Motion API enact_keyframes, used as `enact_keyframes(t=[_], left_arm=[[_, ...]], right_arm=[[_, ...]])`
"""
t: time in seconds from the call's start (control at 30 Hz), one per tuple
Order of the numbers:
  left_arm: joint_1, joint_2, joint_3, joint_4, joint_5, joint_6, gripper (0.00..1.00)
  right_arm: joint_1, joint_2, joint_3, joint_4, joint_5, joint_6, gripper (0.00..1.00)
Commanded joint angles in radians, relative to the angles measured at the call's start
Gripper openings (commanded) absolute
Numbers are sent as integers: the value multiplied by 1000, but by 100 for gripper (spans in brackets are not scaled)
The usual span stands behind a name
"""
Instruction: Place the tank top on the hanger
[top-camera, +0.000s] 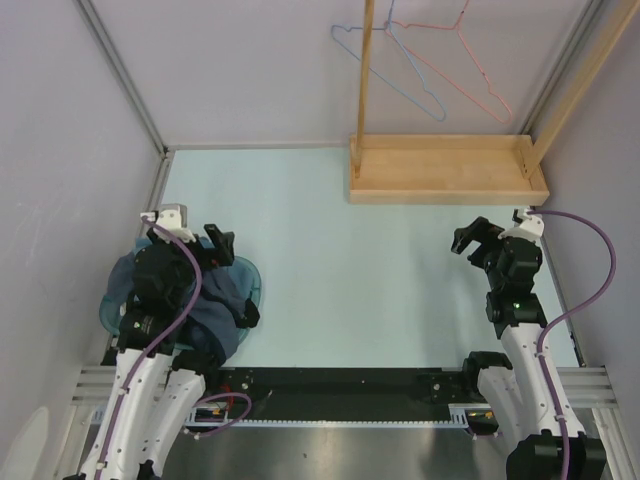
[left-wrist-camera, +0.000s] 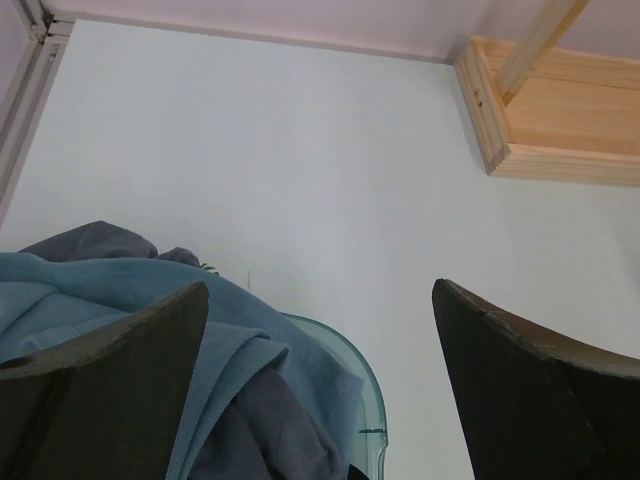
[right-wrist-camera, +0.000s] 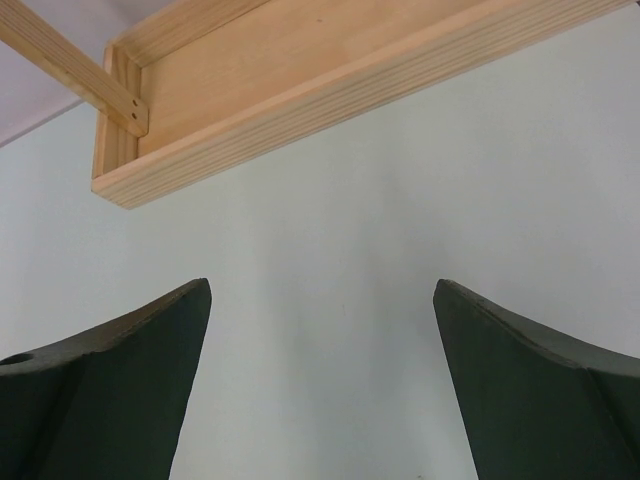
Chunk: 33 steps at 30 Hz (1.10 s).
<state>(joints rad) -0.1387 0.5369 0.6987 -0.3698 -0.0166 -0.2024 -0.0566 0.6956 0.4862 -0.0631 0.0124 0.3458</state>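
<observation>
The tank top (left-wrist-camera: 285, 345), teal-blue fabric, lies draped over a heap of clothes in a translucent teal basket (left-wrist-camera: 368, 385) at the table's left (top-camera: 256, 285). From above, the tank top (top-camera: 123, 280) shows beside my left arm. My left gripper (left-wrist-camera: 320, 290) hovers open over the basket's right edge (top-camera: 235, 278), with its left finger above the fabric and nothing between the fingers. The hanger (top-camera: 398, 72), thin light-blue wire, hangs from the wooden rack at the back right. My right gripper (right-wrist-camera: 322, 285) is open and empty above bare table, just in front of the rack (top-camera: 478, 236).
A pink wire hanger (top-camera: 470, 60) hangs beside the blue one. The wooden rack's base tray (top-camera: 450, 172) sits on the table at the back right, with an upright post (top-camera: 362, 80). Darker navy clothes (left-wrist-camera: 270, 425) lie under the tank top. Walls enclose the table on three sides.
</observation>
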Motion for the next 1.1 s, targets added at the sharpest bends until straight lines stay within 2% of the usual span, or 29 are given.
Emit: enact_keyframes(t=[0.0, 0.1, 0.23, 0.27, 0.37, 0.4, 0.5, 0.57, 0.63, 0.7, 0.87, 1.07], left_arm=[[7, 12, 9, -14, -66, -11, 99], [7, 32, 18, -44, -114, 0, 99], [7, 72, 36, -113, -279, -15, 99], [7, 81, 42, -135, -406, -35, 99], [7, 104, 58, -216, -642, -118, 99], [7, 103, 47, -221, -660, -121, 99], [28, 78, 19, -216, -646, -143, 99], [100, 57, 13, -236, -635, -169, 99], [192, 43, 1, -239, -570, -166, 99], [224, 41, -7, -224, -455, -144, 99], [240, 144, 2, -236, -358, -157, 98], [248, 176, -30, -204, -247, -190, 94]], right_arm=[[-2, 4, 40, 8, 18, 1, 100], [-2, 10, 41, 6, 20, 1, 100], [-2, 16, 46, -1, 37, 2, 100], [-2, 16, 49, -3, 41, 2, 100], [-2, 16, 57, -18, 52, 4, 99], [-2, 16, 58, -21, 51, 5, 100], [-2, 19, 60, -20, 54, 7, 100], [-2, 21, 66, -24, 54, 7, 100], [-2, 22, 68, -27, 52, 9, 100], [-3, 24, 65, -23, 52, 13, 100], [-3, 57, 63, -10, 44, 18, 100], [-5, 68, 66, -7, 50, 19, 100]])
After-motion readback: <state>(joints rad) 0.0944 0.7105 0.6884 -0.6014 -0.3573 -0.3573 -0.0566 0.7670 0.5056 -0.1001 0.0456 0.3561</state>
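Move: Below the left hand and off to its left lies the tank top, bundled on a teal tray: its middle some 8 cm left, about 3 cm back and roughly 20 cm down. The tray under it centres about 6 cm left, 4 cm back and 25 cm down. From the right hand the tank top is some 60 cm to the left, about 8 cm back and 14 cm lower. Swinging to its left, the left hand travels about 13 cm while sinking, drawing back a little and turning some 40 degrees counter-clockwise, until it is over the bundled tank top. Then it eases back right and slightly forward and keeps descending towards the cloth, fingers tipping down and staying wide open, about 9 cm lower in all. ##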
